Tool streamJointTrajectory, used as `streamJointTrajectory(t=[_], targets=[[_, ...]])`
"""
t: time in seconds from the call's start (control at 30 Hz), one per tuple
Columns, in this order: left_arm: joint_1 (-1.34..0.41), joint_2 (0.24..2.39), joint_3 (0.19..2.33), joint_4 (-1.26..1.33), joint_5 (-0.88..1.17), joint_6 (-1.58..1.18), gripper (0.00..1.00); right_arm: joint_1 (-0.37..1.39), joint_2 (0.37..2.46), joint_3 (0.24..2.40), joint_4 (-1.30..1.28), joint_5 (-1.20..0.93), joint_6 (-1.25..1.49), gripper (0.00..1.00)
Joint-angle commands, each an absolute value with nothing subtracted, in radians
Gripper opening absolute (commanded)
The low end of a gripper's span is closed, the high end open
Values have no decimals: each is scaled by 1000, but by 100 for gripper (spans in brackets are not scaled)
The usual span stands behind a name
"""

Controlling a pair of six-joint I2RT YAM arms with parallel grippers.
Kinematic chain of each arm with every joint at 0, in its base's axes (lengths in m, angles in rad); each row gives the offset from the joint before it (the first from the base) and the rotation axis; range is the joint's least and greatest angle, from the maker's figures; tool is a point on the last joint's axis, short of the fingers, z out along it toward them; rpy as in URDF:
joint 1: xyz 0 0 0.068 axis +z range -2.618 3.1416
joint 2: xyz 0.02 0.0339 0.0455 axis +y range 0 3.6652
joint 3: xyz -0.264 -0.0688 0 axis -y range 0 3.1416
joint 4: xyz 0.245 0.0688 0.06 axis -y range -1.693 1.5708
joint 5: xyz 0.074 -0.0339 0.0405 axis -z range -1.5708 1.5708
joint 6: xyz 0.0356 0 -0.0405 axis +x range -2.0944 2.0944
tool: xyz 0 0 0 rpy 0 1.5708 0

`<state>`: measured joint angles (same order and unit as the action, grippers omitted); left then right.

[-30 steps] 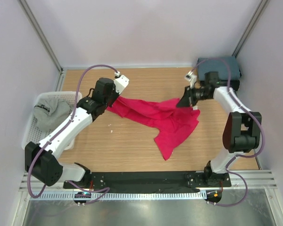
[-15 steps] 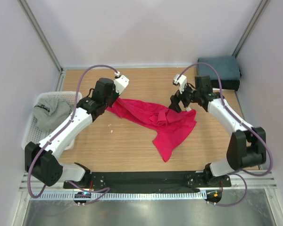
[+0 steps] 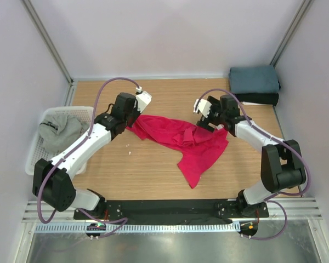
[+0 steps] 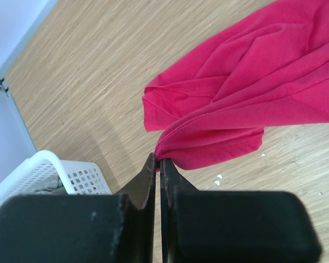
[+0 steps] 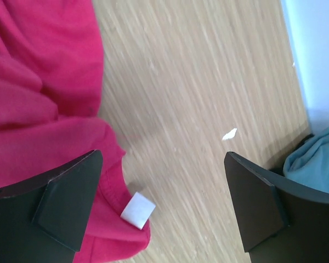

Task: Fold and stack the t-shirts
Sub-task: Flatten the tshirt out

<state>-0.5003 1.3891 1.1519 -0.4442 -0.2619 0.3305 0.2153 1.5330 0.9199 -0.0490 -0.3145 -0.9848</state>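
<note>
The crimson-red t-shirt [image 3: 186, 139] lies crumpled on the wooden table in the middle. My left gripper [image 3: 132, 125] is shut on its left edge [image 4: 208, 148]. My right gripper [image 3: 207, 127] is open and empty, hovering over the shirt's right edge, where a white label [image 5: 137, 210] shows between the fingers. A light grey t-shirt [image 3: 60, 131] with a dark mark lies in the white basket [image 3: 35, 156]. A folded slate-blue t-shirt [image 3: 254, 80] sits on a black one [image 3: 260, 99] at the back right corner.
Small white scraps [image 4: 218, 177] lie on the wood near the red shirt. The basket stands at the table's left edge [image 4: 60, 175]. Purple walls close in the back and sides.
My right gripper has moved left from near the blue stack to the red shirt's right edge. My left gripper still holds the shirt and has barely moved.
</note>
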Motion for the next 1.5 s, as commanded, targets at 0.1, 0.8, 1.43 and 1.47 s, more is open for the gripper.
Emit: streamJointTrajectory(t=[0.1, 0.8, 1.43, 1.47], targets=[[-492, 1371, 1157, -423, -273, 318, 0, 256, 1476, 1144, -64, -322, -812, 100], [-494, 1364, 1144, -416, -256, 304, 0, 14, 1615, 1243, 1015, -1092, 1327, 100], [-486, 1347, 1120, -400, -276, 311, 0, 528, 1454, 1011, -275, -152, -549, 100], [-485, 1347, 1117, -399, -278, 310, 0, 537, 1465, 982, -252, -131, -557, 100]])
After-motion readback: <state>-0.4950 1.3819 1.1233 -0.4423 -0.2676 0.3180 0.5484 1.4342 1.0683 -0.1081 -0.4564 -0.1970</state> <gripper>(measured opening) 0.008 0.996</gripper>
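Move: The middle strip of the red t-shirt lies some 18 cm to the right hand's left, about 5 cm back and 10 cm below. The shirt's white-tagged right end is roughly 3 cm back, 4 cm right and 10 cm below that hand, and the middle of its near tail some 22 cm back, 6 cm left and 11 cm below. From the left hand, the strip is about 17 cm right, level ahead and 17 cm below. Swinging empty and wide open, the right hand climbs about 25 cm off the t-shirt's right end, rolling its left side up by nearly 90 degrees, then sweeps left and back and sinks some 16 cm, undoing much of the roll, to come over the middle strip on the left hand's side. The left hand stays, shut on its corner of the shirt. ##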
